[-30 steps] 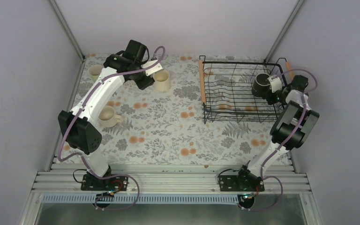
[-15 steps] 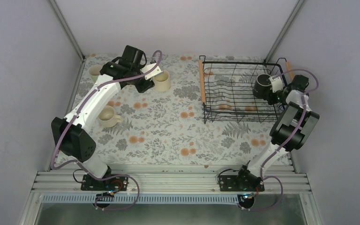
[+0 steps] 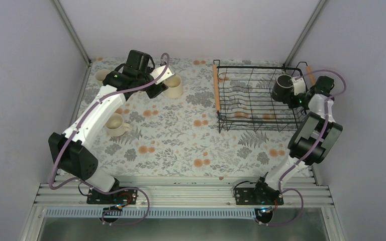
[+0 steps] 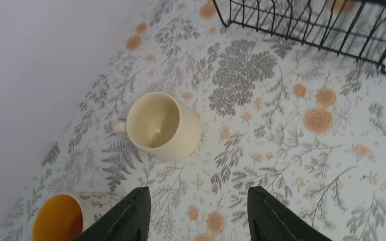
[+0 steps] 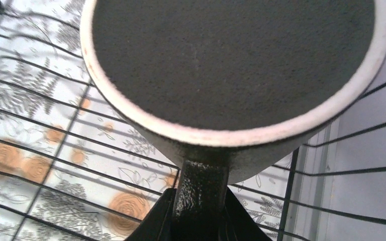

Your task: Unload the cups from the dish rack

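The black mug hangs in the right end of the black wire dish rack. My right gripper is shut on its handle, and the mug's dark underside fills the right wrist view above the rack wires. My left gripper is open and empty just left of the tall cream cup. That cup stands upright beyond the gripper. The patterned cup with the orange inside stands by the left finger.
A beige cup with a handle stands on the floral tablecloth at the left. A pale cup stands in the far left corner. The rack's corner shows at the top right of the left wrist view. Walls close in on three sides.
My left gripper has risen slightly, still beside the cream cup. My right gripper has shifted the black mug slightly up.
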`<action>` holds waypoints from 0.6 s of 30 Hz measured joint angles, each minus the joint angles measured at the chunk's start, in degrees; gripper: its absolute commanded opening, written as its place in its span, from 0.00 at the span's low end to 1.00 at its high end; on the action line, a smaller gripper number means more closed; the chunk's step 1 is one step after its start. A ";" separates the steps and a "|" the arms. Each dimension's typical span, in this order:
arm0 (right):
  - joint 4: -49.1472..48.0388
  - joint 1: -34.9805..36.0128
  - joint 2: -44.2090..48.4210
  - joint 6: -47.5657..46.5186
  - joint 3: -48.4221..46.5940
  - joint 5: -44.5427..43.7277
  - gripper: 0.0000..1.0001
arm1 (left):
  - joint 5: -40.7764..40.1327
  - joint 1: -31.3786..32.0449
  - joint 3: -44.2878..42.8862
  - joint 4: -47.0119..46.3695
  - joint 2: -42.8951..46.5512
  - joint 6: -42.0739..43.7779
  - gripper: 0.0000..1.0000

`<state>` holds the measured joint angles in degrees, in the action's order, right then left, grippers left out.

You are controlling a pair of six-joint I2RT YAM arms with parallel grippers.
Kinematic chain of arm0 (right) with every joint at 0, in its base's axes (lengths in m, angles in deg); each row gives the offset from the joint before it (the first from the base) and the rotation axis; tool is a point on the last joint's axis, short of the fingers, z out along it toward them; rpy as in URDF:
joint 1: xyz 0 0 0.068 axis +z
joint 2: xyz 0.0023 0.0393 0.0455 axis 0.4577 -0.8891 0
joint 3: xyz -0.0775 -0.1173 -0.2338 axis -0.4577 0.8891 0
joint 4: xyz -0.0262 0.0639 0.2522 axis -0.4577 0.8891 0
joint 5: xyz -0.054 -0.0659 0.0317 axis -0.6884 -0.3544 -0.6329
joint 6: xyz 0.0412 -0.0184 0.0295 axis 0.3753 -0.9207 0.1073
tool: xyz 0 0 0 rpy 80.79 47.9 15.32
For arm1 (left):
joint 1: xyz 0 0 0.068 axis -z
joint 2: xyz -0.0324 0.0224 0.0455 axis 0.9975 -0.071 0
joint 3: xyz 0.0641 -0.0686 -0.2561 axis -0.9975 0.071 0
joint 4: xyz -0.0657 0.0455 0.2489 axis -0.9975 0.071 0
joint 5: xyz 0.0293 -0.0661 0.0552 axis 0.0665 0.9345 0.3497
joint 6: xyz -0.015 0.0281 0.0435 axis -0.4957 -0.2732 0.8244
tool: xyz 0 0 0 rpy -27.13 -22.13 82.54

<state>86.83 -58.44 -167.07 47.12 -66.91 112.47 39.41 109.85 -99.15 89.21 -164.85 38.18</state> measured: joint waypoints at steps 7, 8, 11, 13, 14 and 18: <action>3.74 1.40 9.18 1.33 -1.05 3.56 0.04 | 2.03 0.76 0.46 -6.36 0.33 -2.73 0.94; 4.39 1.64 10.43 1.49 -1.60 4.28 0.04 | 2.58 1.09 0.46 -7.54 0.42 -3.17 0.99; 6.95 2.43 13.51 1.99 -3.63 7.08 0.04 | 4.37 2.40 0.52 -11.13 0.79 -4.09 1.00; 9.81 3.10 14.47 2.29 -6.12 9.31 0.04 | 5.79 3.39 0.90 -14.23 1.18 -4.50 1.00; 11.30 3.52 14.60 2.43 -7.72 10.62 0.04 | 6.69 3.87 1.29 -16.20 1.44 -4.83 1.00; 18.49 5.44 13.25 3.52 -16.57 17.38 0.04 | 10.71 4.87 4.85 -25.07 2.80 -5.73 1.00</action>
<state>105.32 -53.00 -153.83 50.64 -83.48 129.84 50.12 114.72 -94.30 64.14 -162.05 32.45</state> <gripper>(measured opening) 0.139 0.998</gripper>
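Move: The right hand already grips the black cup's handle low in the rack; its goal, the open left gripper, waits roughly 68 cm to its left, 5 cm back and 14 cm higher. The rack's left wooden rail is some 40 cm left and 7 cm ahead, about level in height. From the left hand the black cup lies about 65 cm right, 10 cm ahead and 14 cm lower; the cream cup stands 17 cm ahead, 6 cm right and 21 cm below. Still pinching the black cup by its handle, the right hand lifts it fast out of the rack, nearly 20 cm up while carrying it some 10 cm left towards the left hand, the fingers tipping up and turning a little counter-clockwise. The left hand rises and moves right towards the cup, about 7 cm each way, swings its fingers up and rightward some 25 degrees, and spreads them from half to wide open. ##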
